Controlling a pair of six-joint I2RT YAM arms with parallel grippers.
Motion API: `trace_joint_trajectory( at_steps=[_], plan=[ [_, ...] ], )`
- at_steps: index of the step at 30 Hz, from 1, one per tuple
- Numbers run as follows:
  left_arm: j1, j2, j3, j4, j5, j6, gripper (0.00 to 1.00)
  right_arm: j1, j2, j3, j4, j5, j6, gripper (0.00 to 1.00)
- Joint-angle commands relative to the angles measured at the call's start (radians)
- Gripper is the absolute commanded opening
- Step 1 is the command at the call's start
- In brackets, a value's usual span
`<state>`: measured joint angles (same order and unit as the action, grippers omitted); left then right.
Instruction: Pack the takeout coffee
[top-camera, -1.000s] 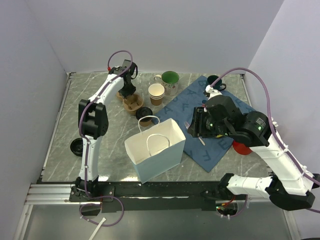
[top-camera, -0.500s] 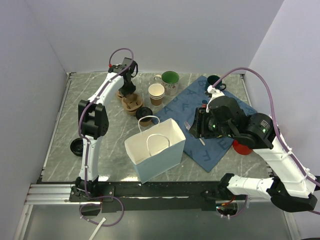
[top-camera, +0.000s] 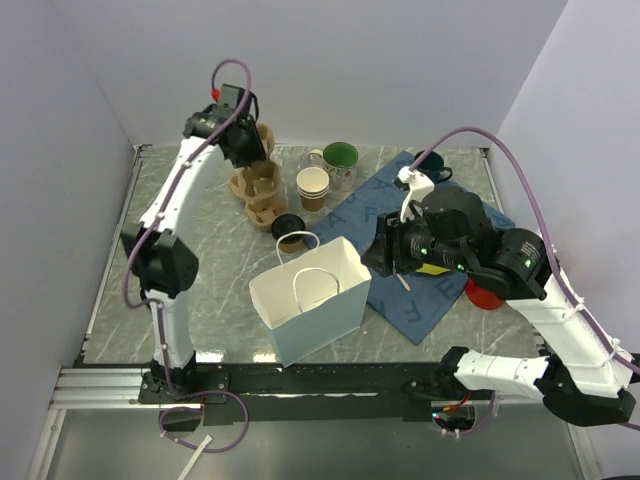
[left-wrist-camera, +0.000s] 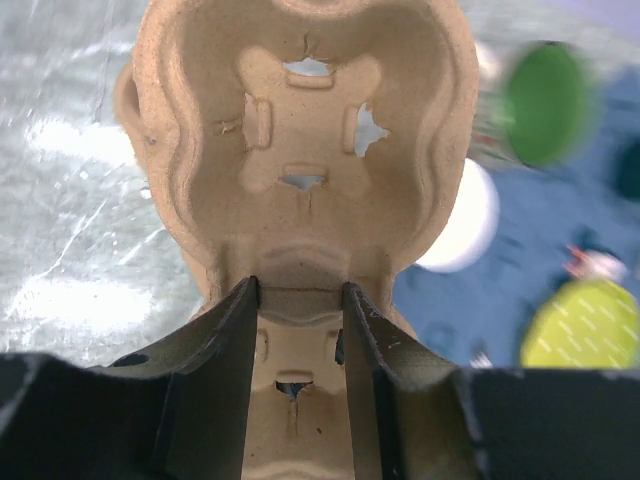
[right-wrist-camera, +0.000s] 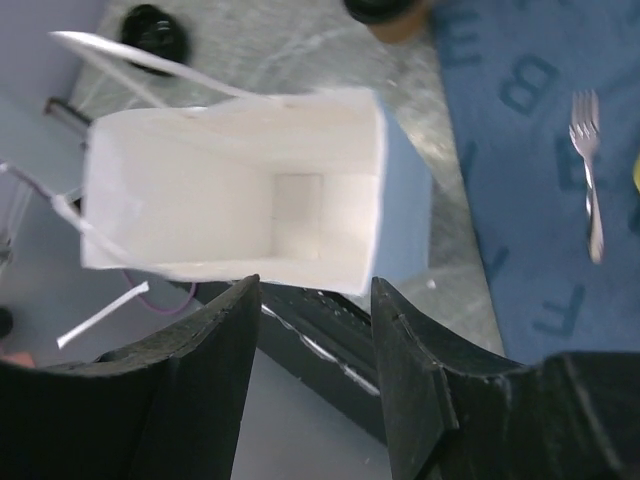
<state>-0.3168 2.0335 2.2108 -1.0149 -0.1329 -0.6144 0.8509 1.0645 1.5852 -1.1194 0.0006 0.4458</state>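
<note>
The takeout coffee (top-camera: 289, 229), a small brown cup under a black lid, stands on the table just behind the white paper bag (top-camera: 310, 295); the right wrist view catches its edge (right-wrist-camera: 392, 14). My left gripper (top-camera: 248, 148) is raised at the back left, shut on the middle of a brown pulp cup carrier (top-camera: 257, 192) that hangs tilted above the table. In the left wrist view, the carrier (left-wrist-camera: 300, 140) fills the frame with its narrow middle between my left gripper's (left-wrist-camera: 297, 287) fingers. My right gripper (top-camera: 381, 255) hovers open and empty beside the bag (right-wrist-camera: 240, 190), right gripper (right-wrist-camera: 315, 290).
A stack of lidless paper cups (top-camera: 313, 187) and a green mug (top-camera: 340, 158) stand at the back. A blue mat (top-camera: 375, 205) carries a fork (right-wrist-camera: 588, 170) and a dark mug (top-camera: 430, 163). A loose black lid (top-camera: 155, 293) lies at the left, a red object (top-camera: 483, 297) at the right.
My left arm has lifted the cup carrier off the table, up and toward the back left. My right gripper has shifted slightly left toward the bag and opened a little.
</note>
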Motion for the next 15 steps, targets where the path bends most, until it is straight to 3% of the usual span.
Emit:
trace_joint_trajectory(
  at_steps=[1, 6, 10, 15],
  plan=[
    [-0.005, -0.186, 0.040, 0.004, 0.130, 0.097, 0.12, 0.002, -0.018, 0.062, 0.171, -0.103, -0.143, 0.57],
    [-0.005, -0.363, -0.077, 0.131, 0.361, 0.091, 0.14, 0.000, -0.028, 0.030, 0.245, -0.203, -0.208, 0.59],
    [-0.008, -0.505, -0.147, 0.214, 0.522, 0.015, 0.14, 0.000, -0.079, -0.106, 0.397, -0.333, -0.304, 0.60],
    [-0.016, -0.622, -0.221, 0.205, 0.634, -0.021, 0.14, 0.002, -0.182, -0.241, 0.705, -0.378, -0.334, 0.58]
  ],
)
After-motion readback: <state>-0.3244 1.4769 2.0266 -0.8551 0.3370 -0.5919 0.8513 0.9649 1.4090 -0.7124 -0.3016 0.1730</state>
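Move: The left hand already holds a cup carrier off the table; the paper bag's middle stands about 33 cm back from this hand, 14 to its right and 12 lower. The lidded coffee is some 11 cm back, 8 right and 19 below, and a second carrier lies nearly straight below, about 2 cm ahead and 1 left, some 22 down. The empty right hand has the bag about 16 cm to its left, 1 back and 22 below. Left hand lifts the held carrier some 20 cm and 15 back; right hand shifts 5 cm left and up. ##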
